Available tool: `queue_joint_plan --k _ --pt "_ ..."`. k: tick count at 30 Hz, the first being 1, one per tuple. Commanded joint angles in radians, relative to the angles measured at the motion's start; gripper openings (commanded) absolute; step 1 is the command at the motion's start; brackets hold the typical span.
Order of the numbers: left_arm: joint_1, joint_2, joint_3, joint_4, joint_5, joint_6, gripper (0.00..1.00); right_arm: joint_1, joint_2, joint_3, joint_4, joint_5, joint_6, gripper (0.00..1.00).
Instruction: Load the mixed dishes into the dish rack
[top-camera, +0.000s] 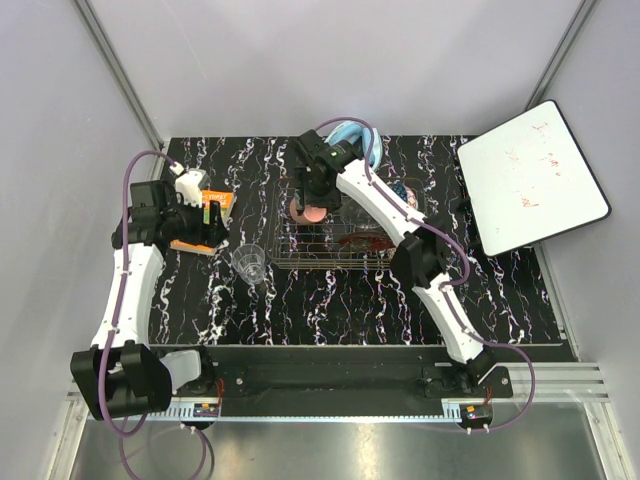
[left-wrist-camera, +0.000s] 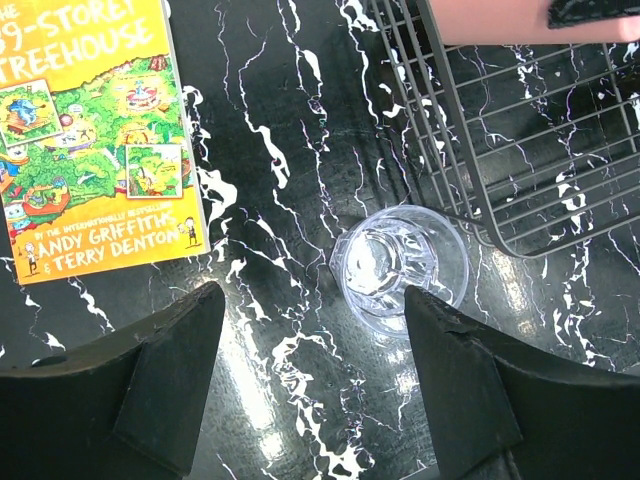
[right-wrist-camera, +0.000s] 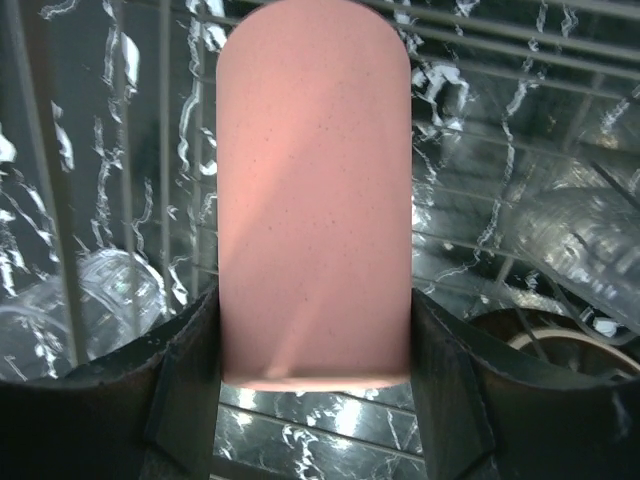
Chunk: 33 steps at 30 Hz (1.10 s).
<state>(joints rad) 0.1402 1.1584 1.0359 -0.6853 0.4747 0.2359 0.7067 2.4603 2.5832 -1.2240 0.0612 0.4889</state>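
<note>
My right gripper (right-wrist-camera: 313, 340) is shut on the pink plastic cup (right-wrist-camera: 313, 190), which it holds over the wire dish rack (right-wrist-camera: 130, 150). From above, the cup (top-camera: 315, 212) sits at the rack's (top-camera: 340, 262) left end under the right gripper (top-camera: 316, 198). A red floral plate (top-camera: 372, 241) lies inside the rack. The clear glass tumbler (left-wrist-camera: 400, 268) stands upright on the table just outside the rack's corner (left-wrist-camera: 500, 180). My left gripper (left-wrist-camera: 315, 370) hangs open above the table, the tumbler near its right fingertip. In the top view the tumbler (top-camera: 250, 262) is right of the left gripper (top-camera: 208, 225).
An orange-green booklet (left-wrist-camera: 90, 130) lies left of the tumbler, under the left arm. A light blue bowl (top-camera: 350, 133) sits behind the rack. A white board (top-camera: 530, 180) leans at the far right. Clear glassware (right-wrist-camera: 580, 250) shows through the rack's wires.
</note>
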Motion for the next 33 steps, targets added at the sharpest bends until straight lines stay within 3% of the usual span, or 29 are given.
queue_joint_plan --k 1,6,9,13,18,33 --pt "-0.005 -0.020 -0.011 0.079 0.047 -0.038 0.76 0.000 -0.126 -0.081 -0.020 0.028 -0.035 0.00" --pt "-0.207 0.063 0.027 0.171 -0.088 -0.070 0.76 0.016 -0.158 -0.124 -0.022 0.037 -0.042 0.00" --pt "-0.263 0.162 0.111 0.202 -0.113 -0.093 0.76 0.022 -0.172 -0.117 -0.020 0.052 -0.046 0.00" --pt "-0.304 0.326 0.217 0.214 -0.159 -0.084 0.75 0.022 -0.178 -0.066 -0.037 0.043 -0.046 0.00" --pt "-0.336 0.418 0.216 0.273 -0.166 -0.093 0.75 0.022 -0.152 -0.035 -0.077 0.020 -0.047 0.00" --pt "-0.449 0.460 0.104 0.296 -0.182 -0.037 0.70 0.019 -0.096 -0.032 -0.083 -0.014 -0.046 0.00"
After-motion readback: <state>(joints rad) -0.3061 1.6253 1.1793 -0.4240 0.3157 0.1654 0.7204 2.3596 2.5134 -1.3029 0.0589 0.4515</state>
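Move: From the left hand, the rack's left rim is about 14 cm right, 6 ahead and 8 below; past it the pink cup is some 22 right, 9 ahead and 7 down. The clear glass stands about 7 right, 3 back, 13 down, the book 6 ahead, 2 left, 17 down. The right hand already holds the cup over the rack's left-end floor, 9 cm below; the clear bowl is level, 11 right, 4 down, the red plate 12 right, 7 back, 6 down. The left hand swings about 14 cm right towards the rack's left rim, reaching some 7 cm forward early on and then sinking about as far, turning roughly 15 degrees clockwise, until its still-open fingers come close around the rim beside the pink cup. Meanwhile the right hand keeps its grip on the cup, drawing it about 3 cm back and a little right, then raising it some 2.5 cm and holding it over the rack's left end. ##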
